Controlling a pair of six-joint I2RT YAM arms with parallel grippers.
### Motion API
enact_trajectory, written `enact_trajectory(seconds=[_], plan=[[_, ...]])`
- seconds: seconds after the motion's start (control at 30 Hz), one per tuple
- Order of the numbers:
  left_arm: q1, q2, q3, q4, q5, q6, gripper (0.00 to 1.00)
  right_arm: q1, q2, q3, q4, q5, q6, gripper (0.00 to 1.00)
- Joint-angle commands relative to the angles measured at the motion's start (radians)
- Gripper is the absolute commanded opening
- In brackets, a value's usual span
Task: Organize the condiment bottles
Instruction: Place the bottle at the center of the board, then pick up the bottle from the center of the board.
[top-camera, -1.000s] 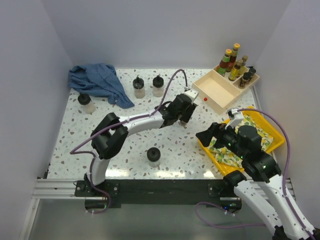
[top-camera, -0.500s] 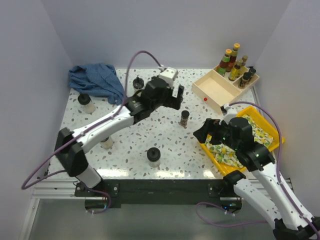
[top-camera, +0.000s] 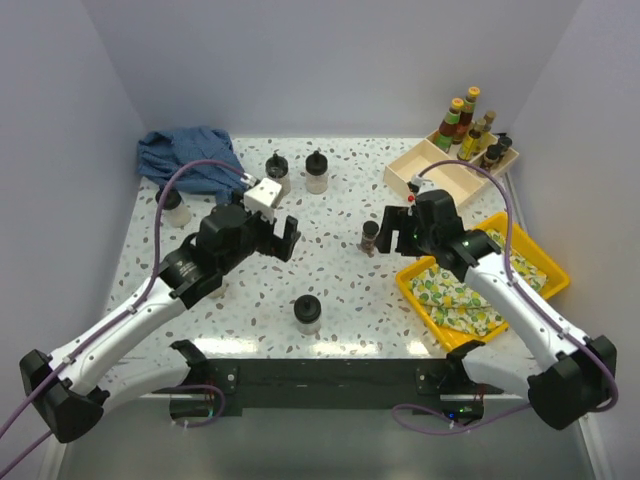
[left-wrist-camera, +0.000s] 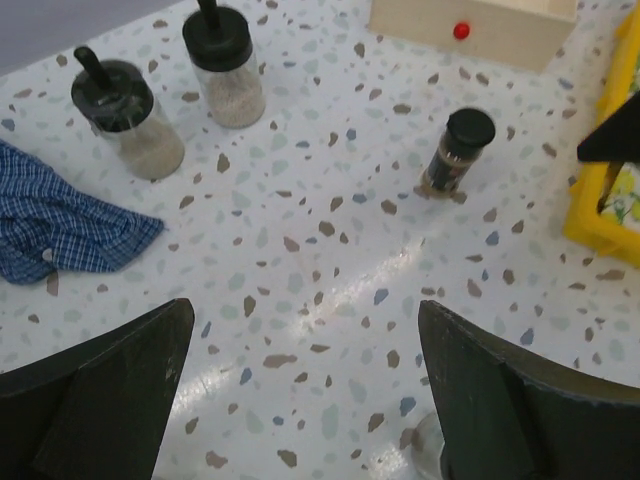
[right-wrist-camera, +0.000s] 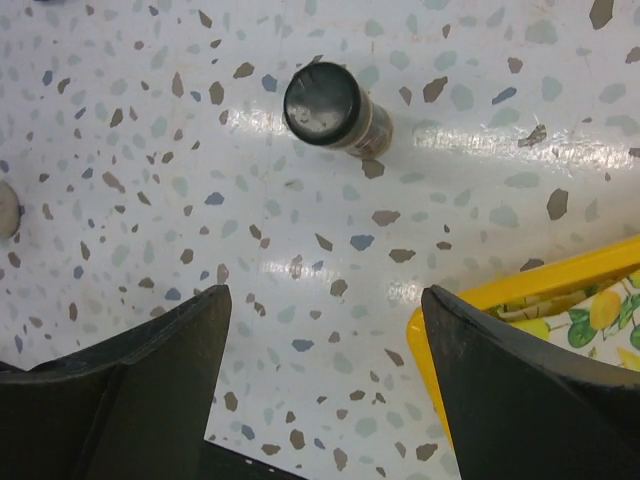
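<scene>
A tiny dark shaker (top-camera: 370, 237) stands upright on the speckled table, alone. In the right wrist view the shaker (right-wrist-camera: 333, 108) lies ahead of my open right gripper (right-wrist-camera: 325, 300), nothing between the fingers. From above, the right gripper (top-camera: 391, 232) hovers just right of it. My left gripper (top-camera: 287, 238) is open and empty, left of the shaker (left-wrist-camera: 457, 150). Black-lidded jars stand at the back (top-camera: 277, 172) (top-camera: 317, 172), far left (top-camera: 172, 207) and front (top-camera: 308, 313). Slim sauce bottles (top-camera: 460, 118) stand in the beige tray's far corner.
The beige divided tray (top-camera: 440, 178) sits back right, with a red dot on its side. A yellow tray (top-camera: 545, 262) holding a lemon-print cloth lies under the right arm. A crumpled blue cloth (top-camera: 195, 160) is at the back left. White walls enclose the table.
The left gripper opened off the shaker, leaving it standing, and the arm swung back to the left. The right arm moved from over the yellow tray toward the shaker.
</scene>
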Motion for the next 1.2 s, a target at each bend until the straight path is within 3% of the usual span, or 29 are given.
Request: enact_trajectory(seconds=[0.0, 0.4, 0.8, 0.9, 1.17], plan=[[0.002, -0.043, -0.138, 0.061, -0.021, 0.060, 1.00, 0.002, 0.141, 0.097, 0.068, 0.101, -0.022, 0.80], [0.001, -0.012, -0.130, 0.001, -0.075, 0.059, 1.00, 0.108, 0.445, 0.282, 0.088, 0.337, -0.086, 0.80], [0.001, -0.023, -0.137, -0.003, -0.095, 0.055, 1.00, 0.131, 0.557, 0.302, 0.117, 0.357, -0.086, 0.68], [0.001, -0.028, -0.140, -0.005, -0.098, 0.057, 1.00, 0.134, 0.557, 0.280, 0.146, 0.371, -0.091, 0.61], [0.001, -0.024, -0.141, -0.006, -0.105, 0.057, 1.00, 0.137, 0.503, 0.271, 0.128, 0.366, -0.068, 0.17]])
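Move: The bottle stands about 9 cm ahead of the open right hand, 4 cm to its left, its middle some 9 cm lower. Nearest it, counted from this hand: the wooden box, roughly 31 cm ahead and 14 cm right, and the yellow basket, 2 cm back and 19 cm right, both about 11 cm lower. The near black-capped jar is some 10 cm back and 17 cm left. From the left hand, the bottle lies about 10 cm ahead, 21 cm right, 18 cm lower. The right hand reaches forward about 9 cm towards the upright bottle, sinking some 6 to 7 cm and easing a little to the left, while it rolls about 20 degrees so that its left side dips; once above the bottle it all but stops, and its wide-open fingers close to roughly half, pinching the black cap from both sides. The empty left hand, still open, sinks about 8 cm and shifts 3 cm left, then rises a centimetre and stays there. ##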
